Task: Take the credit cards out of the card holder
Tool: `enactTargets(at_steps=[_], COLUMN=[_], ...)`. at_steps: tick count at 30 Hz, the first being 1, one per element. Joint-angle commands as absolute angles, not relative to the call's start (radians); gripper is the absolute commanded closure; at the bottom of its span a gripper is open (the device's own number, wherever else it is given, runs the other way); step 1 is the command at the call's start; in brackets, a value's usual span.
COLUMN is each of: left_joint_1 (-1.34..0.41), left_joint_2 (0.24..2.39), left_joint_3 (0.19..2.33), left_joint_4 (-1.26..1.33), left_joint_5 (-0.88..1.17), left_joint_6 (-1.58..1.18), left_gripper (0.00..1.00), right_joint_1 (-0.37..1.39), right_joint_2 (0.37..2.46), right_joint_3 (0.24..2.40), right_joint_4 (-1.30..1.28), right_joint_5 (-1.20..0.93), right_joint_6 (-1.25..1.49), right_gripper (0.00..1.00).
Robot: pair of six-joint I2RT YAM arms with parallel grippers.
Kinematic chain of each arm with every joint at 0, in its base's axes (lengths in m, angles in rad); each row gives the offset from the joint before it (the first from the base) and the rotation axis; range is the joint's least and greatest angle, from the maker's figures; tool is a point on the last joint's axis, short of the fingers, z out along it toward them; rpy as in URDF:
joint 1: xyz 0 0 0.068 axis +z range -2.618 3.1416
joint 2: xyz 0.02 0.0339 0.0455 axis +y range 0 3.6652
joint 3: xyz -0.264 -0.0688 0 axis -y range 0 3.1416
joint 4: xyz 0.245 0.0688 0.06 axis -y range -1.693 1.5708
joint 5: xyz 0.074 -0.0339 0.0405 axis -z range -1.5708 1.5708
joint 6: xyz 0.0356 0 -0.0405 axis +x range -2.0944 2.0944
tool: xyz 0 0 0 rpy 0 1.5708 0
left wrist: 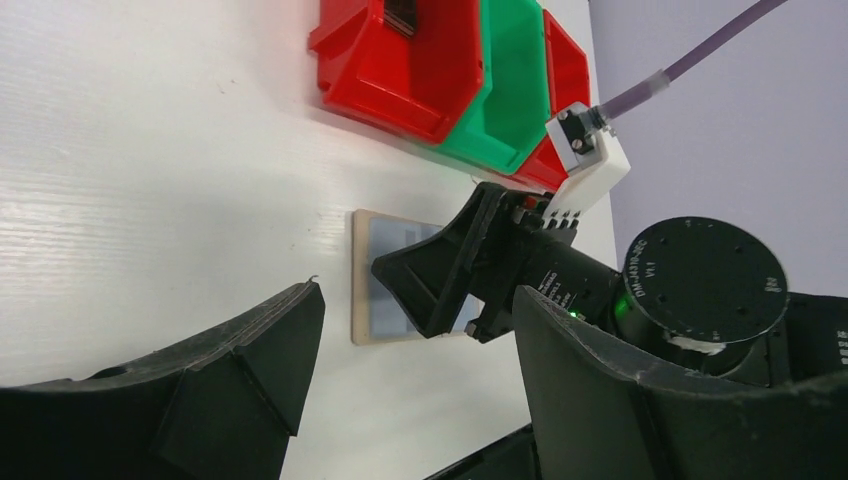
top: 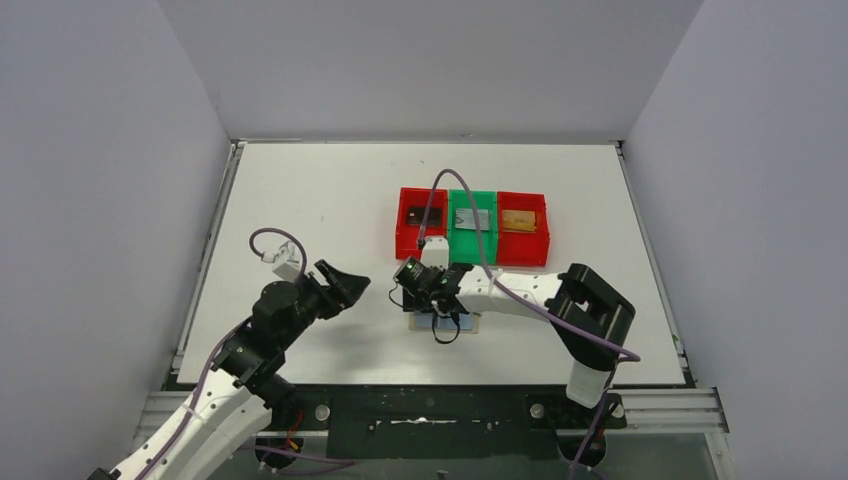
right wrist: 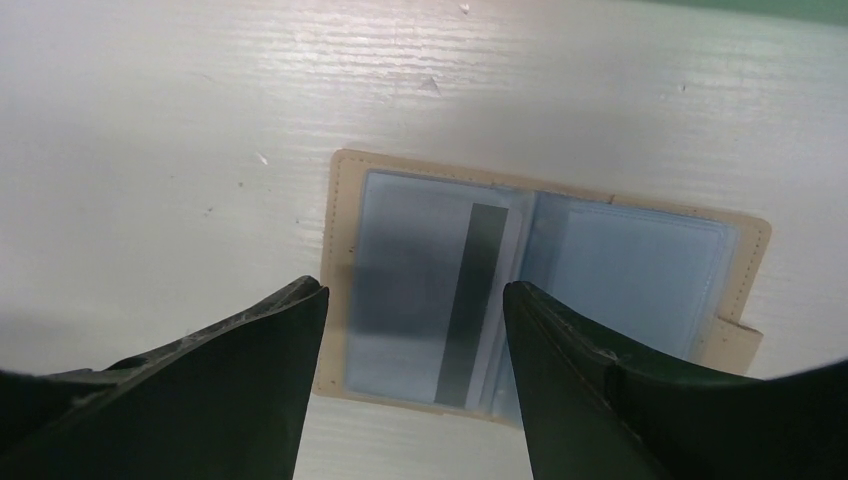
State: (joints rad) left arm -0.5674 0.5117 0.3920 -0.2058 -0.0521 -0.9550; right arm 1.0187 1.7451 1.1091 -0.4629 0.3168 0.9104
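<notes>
The card holder (right wrist: 345,250) lies open and flat on the table, tan-rimmed with pale blue-grey panels, its closure tab at the right. A card (right wrist: 410,330) with a dark stripe sits in the left panel's pocket. My right gripper (right wrist: 415,290) hangs open just above that panel, one finger on each side, holding nothing. From above, the right gripper (top: 437,310) covers most of the card holder (top: 472,323). My left gripper (top: 345,285) is open and empty, off to the holder's left. In the left wrist view, the left gripper (left wrist: 418,300) faces the card holder (left wrist: 385,290).
Three bins stand in a row behind the holder: a red tray (top: 420,240), a green tray (top: 472,243) and a second red tray (top: 523,245). Each has a card lying inside. The right arm's purple cable arcs over them.
</notes>
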Motion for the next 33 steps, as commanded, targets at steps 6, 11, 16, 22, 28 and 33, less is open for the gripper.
enactTargets(at_steps=[6,11,16,22,28,33], left_joint_1=[-0.562,-0.563,-0.562,-0.563,-0.563,-0.562], left_joint_2=[0.479,0.489,0.501,0.553,0.609,0.661], left_joint_3=[0.417,0.411,0.410,0.400,0.388,0.382], left_joint_4=[-0.246,-0.229,-0.214,-0.162,-0.101,-0.040], left_joint_5=[-0.119,-0.106,-0.087,-0.028,0.037,0.096], left_joint_6=[-0.972,-0.974,-0.971,-0.965,-0.963,-0.956], left_gripper=[0.31,0.31,0.31,0.31,0.31,0.31], right_joint_1=[1.030,1.015,0.998,0.973,0.923,0.852], right_joint_2=[1.816,1.821,1.792,1.760,1.666,1.572], right_joint_3=[1.144,1.110,1.071,1.023,0.885,0.726], right_joint_4=[-0.507,-0.466,-0.402,-0.326,-0.125,0.134], right_joint_5=[0.358,0.314,0.263,0.204,0.069,-0.078], right_joint_6=[0.917,0.921,0.913,0.901,0.917,0.941], right_gripper=[0.47,0.60,0.80,1.00,1.00,1.00])
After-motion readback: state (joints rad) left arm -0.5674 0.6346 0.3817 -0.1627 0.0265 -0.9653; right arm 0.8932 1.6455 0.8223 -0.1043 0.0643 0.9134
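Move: The clear sleeve with the dark strip, just left of the open card holder's fold, lies about 3 cm below the right hand, some 1 cm ahead and 2 cm to its right. The green bin stands about 22 cm ahead and 11 cm to the right of this hand, the left red bin 22 cm ahead and 2 cm to its left. From the left hand the sleeve lies roughly 16 cm right, 1 cm ahead and 15 cm below. Straight down by about 2 cm the right hand drops onto the left page of the holder, then closes from two-thirds open to shut, pinching the sleeve film beside the fold. With the grip shut, it leans over to the right by some 20 degrees, fingertips angling left. The left hand, still open and empty, sinks about 2.5 cm, first edging left and then coming back rightward. ##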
